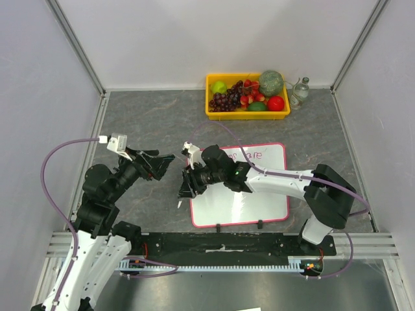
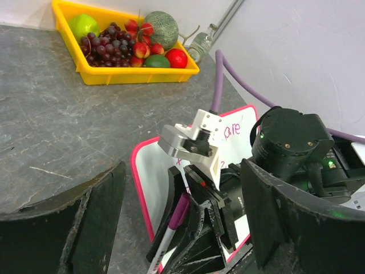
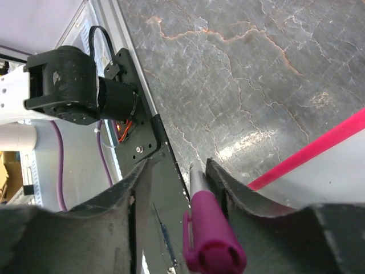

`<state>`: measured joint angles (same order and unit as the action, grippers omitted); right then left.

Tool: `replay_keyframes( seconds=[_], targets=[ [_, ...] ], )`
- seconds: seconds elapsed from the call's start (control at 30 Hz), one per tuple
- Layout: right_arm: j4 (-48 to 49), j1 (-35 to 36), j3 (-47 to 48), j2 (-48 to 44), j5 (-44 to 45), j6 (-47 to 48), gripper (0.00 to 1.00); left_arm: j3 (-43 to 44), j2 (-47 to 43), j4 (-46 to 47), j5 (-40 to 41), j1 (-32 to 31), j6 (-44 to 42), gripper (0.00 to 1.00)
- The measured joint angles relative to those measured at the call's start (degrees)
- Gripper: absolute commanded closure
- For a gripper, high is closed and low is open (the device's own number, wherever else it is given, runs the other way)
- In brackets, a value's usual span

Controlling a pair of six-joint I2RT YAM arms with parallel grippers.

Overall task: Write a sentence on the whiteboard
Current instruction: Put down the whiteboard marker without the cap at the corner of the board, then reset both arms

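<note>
The whiteboard [image 1: 259,194] lies flat, right of centre, with a pink rim [image 3: 311,155]. Pink handwriting, the sentence [image 1: 249,155], runs along its far edge [image 2: 231,130]. My right gripper [image 1: 188,184] hangs over the board's left edge [image 2: 151,165], pointing down and left. Its jaws [image 3: 182,165] stand open. A white marker with a magenta cap [image 3: 211,242] sits between them, resting against one finger, with a gap to the other. The marker [image 2: 171,225] slants down toward the table [image 1: 180,203]. My left gripper [image 1: 165,162] is wide open just left of it [image 2: 182,171], holding nothing.
A yellow tray [image 1: 246,114] of fruit stands at the far edge, with a small glass bottle [image 1: 299,92] to its right. The grey stone tabletop [image 1: 149,123] is walled on three sides. A black rail [image 3: 145,134] runs along the near edge.
</note>
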<state>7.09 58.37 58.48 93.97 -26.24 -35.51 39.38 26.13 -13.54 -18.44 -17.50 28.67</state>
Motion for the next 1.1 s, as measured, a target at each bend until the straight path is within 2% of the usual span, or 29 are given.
replay_keyframes(
  seconds=[0.17, 0.27, 0.77, 0.83, 1.1],
  targets=[
    [-2.1, 0.0, 2.4, 1.8, 0.9, -0.1, 0.22, 0.0, -1.2, -1.2, 1.1, 0.0, 0.0, 0.14],
    [-2.3, 0.0, 4.0, 1.8, 1.3, 0.0, 0.16, 0.0, -1.3, -1.4, 1.7, 0.0, 0.0, 0.14],
    [-2.4, -0.1, 6.4, 0.5, 5.1, 0.4, 0.05, -0.1, -1.3, -3.3, 1.9, 0.0, 0.0, 0.14],
    [-2.4, -0.1, 5.6, -1.8, 6.9, 0.7, 0.02, -0.3, -1.3, -3.4, 1.9, 0.0, 0.0, 0.14],
    [-1.4, -1.2, -4.3, -20.7, 19.8, 3.7, 0.02, -3.1, -1.3, -3.2, 2.1, 0.0, 0.0, 0.11]
  ],
)
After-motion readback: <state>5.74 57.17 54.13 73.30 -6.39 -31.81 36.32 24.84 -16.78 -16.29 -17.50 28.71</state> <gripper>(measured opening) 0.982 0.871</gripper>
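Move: The marker hangs between the right fingertips, white end down and slanting back. Its place on the table is about 4 cm back, 4 cm to the left of that hand and some 6 cm below. The whiteboard's middle is about 18 cm to the hand's right and 2 cm ahead, some 6 cm lower. From the left hand, that place is roughly 9 cm back, straight in line sideways and 21 cm below. The marker is let go beside the whiteboard's left edge: the right fingers, already parting, spread wide around it as the hand dips slightly. The hand then backs off, upward by about 10 cm in all, easing left and forward first, then swinging right over the board and turning clockwise some 20 degrees. The empty, open left hand sinks about 3 cm late on. ##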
